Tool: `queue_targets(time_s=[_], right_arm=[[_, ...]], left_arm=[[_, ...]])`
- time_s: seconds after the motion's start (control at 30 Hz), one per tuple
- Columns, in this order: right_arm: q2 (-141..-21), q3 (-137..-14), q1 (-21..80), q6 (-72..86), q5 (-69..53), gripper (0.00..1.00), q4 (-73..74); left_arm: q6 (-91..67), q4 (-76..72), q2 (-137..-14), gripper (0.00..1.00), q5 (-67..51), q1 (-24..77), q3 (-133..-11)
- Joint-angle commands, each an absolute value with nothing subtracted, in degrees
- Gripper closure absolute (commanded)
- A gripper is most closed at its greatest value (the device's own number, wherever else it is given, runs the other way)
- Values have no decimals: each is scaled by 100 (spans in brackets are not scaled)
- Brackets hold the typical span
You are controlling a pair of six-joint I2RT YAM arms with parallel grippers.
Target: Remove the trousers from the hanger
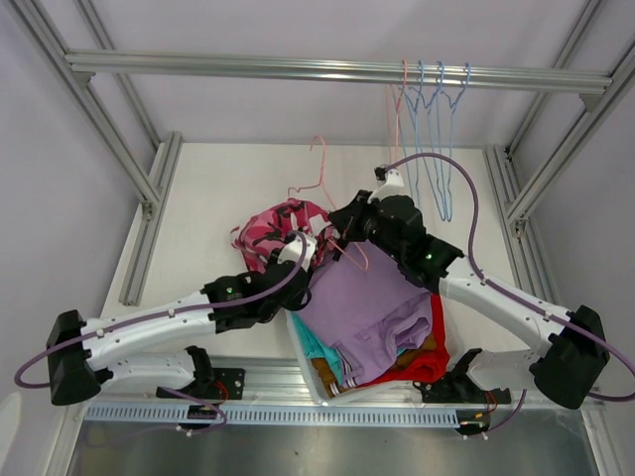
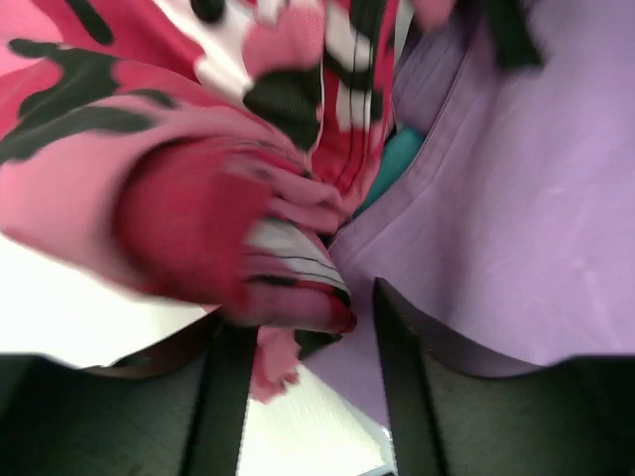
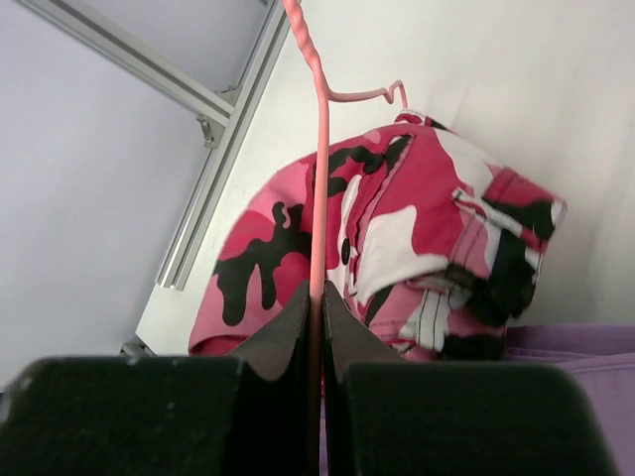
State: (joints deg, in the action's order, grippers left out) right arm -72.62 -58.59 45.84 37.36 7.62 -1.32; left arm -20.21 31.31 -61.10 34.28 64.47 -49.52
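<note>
The pink camouflage trousers [image 1: 270, 236] hang bunched over the table left of centre. A pink wire hanger [image 1: 319, 174] rises over them, its thin rod [image 3: 318, 149] clamped between the fingers of my right gripper [image 3: 318, 295], which is shut on it. My left gripper [image 2: 308, 332] is open, its jaws apart just below a fold of the camouflage trousers [image 2: 198, 188], with a loose edge hanging by the left finger. Lilac trousers [image 1: 362, 302] top a pile over teal [image 1: 312, 342], mustard-brown [image 1: 327, 375] and red [image 1: 432, 347] ones.
The pile sits in a white bin [image 1: 301, 359] at the table's near edge. Several spare wire hangers [image 1: 432, 109] hang from the aluminium rail [image 1: 248, 67] at the back. Frame posts run down both sides of the table.
</note>
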Motion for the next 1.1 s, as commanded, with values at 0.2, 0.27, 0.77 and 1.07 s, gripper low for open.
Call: queue_targets(time_s=[0.2, 0.27, 0.77, 1.07], right_arm=[[-6952, -6741, 4491, 3472, 519, 100, -493], [-6943, -6890, 4491, 3410, 492, 100, -422], [-6724, -7419, 4509, 3050, 369, 100, 572], [-6583, -6794, 4517, 3138, 316, 100, 255]], left_arm=[[-2847, 2487, -6828, 43, 3322, 6486, -4518], [-2909, 2496, -6986, 43, 3419, 6486, -4526], [-3954, 2206, -4282, 29, 3971, 6478, -3947], [-5251, 3565, -3884, 1, 4834, 6469, -3805]])
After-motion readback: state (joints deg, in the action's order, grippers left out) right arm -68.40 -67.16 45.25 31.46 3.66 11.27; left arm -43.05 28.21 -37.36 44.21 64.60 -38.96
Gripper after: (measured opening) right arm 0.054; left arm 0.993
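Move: The pink camouflage trousers, still on the pink hanger, have their middle about 5 cm ahead and 4 cm left of the left hand, slightly above it; a fold lies at its half-open fingers. The purple trousers on the pile are roughly 13 cm right, 10 cm back and 9 cm below the left hand. From the right hand, shut on the hanger, the camouflage trousers' middle lies some 10 cm left, 2 cm ahead and 8 cm lower. Dip the left gripper about 4 cm beside the half-released camouflage trousers, then bring it up roughly 9 cm and left, away from the cloth, rolling its right side up some 30 degrees and spreading the fingers wide as they come free. Keep the right fingers shut on the hanger: lift it about 8 cm, then ease it down 3, drifting slightly back and right. ##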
